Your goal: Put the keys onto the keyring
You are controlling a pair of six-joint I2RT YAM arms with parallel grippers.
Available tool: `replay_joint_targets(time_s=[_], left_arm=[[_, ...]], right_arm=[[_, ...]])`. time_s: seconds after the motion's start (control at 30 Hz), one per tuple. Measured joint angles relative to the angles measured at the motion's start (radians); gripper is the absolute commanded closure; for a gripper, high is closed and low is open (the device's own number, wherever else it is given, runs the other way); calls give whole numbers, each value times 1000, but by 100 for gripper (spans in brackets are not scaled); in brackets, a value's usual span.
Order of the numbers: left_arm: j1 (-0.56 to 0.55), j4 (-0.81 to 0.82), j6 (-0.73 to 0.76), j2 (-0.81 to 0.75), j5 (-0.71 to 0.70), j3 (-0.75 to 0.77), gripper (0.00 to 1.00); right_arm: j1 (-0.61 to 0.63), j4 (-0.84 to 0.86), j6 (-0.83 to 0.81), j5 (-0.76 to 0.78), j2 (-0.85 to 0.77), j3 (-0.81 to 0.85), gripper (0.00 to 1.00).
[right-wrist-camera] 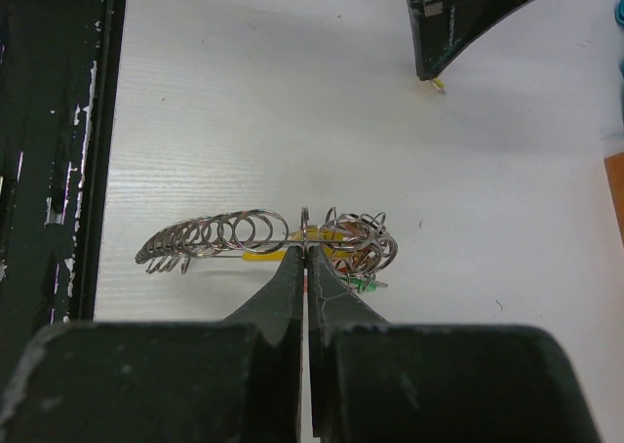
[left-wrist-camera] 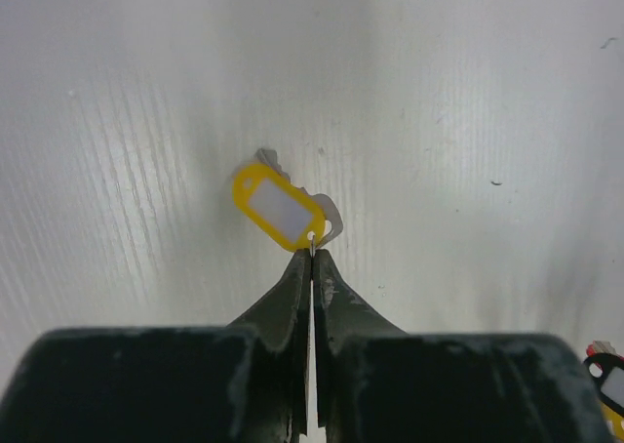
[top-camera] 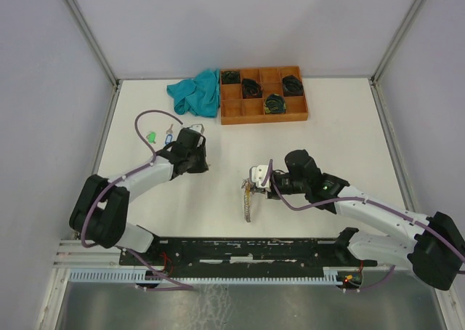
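My left gripper [left-wrist-camera: 312,256] is shut on the small wire ring of a yellow-tagged key [left-wrist-camera: 278,207], which hangs from its tips over the white table. In the top view this gripper [top-camera: 195,134] is left of centre. My right gripper [right-wrist-camera: 306,250] is shut on the keyring [right-wrist-camera: 224,236], a thin silvery loop that carries several small split rings and a bunch of tags. In the top view the right gripper [top-camera: 256,179] holds the keyring [top-camera: 248,201] near the table's middle. A green-tagged key [top-camera: 151,136] and a blue-tagged key [top-camera: 169,135] lie left of the left gripper.
An orange-brown tray [top-camera: 251,111] with black coiled bundles stands at the back. A teal cloth [top-camera: 196,92] lies to its left. The black rail [right-wrist-camera: 49,150] runs along the near edge. Part of another tag [left-wrist-camera: 609,380] shows at the left wrist view's corner.
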Motion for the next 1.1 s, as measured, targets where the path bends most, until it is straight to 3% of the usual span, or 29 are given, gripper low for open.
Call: replay_joint_targets(time_s=[0.27,0.6,0.77,1.1], left_arm=[[0,168,162,-206,50,-89,97],[0,657,444,-396,328,-358,97],[-1,835,619,-433,482,-483,97],[-11,1007,810,-435,742,-507,97]], right_arm=[[0,4,5,1,-11,0,99],[5,-71,29,45,8,75,99],[5,-138,12,90,6,126,99],[5,-209,-13,130,4,135,99]])
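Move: The yellow-tagged key is already pinched in the left fingertips just above the table. The keyring it goes to is held by the right gripper, about 14 cm back, 14 cm to the right and some 8 cm higher; the keys already on the ring hang around 11 cm back, 13 cm right and 6 cm up. The blue-tagged key lies about 13 cm ahead and 12 cm left, 3 cm below. From the right hand, the yellow-tagged key is about 11 cm ahead, 14 cm left and 12 cm below. Lift the left gripper about 13 cm with the yellow-tagged key kept pinched, at first almost straight up, then still higher while drawing back and right towards the keyring. Meanwhile swing the fingers up and clockwise, roughly 90 degrees in all, until they point level to the right. Keep the right gripper shut on the keyring, easing it a couple of centimetres forward, up and to the right. ##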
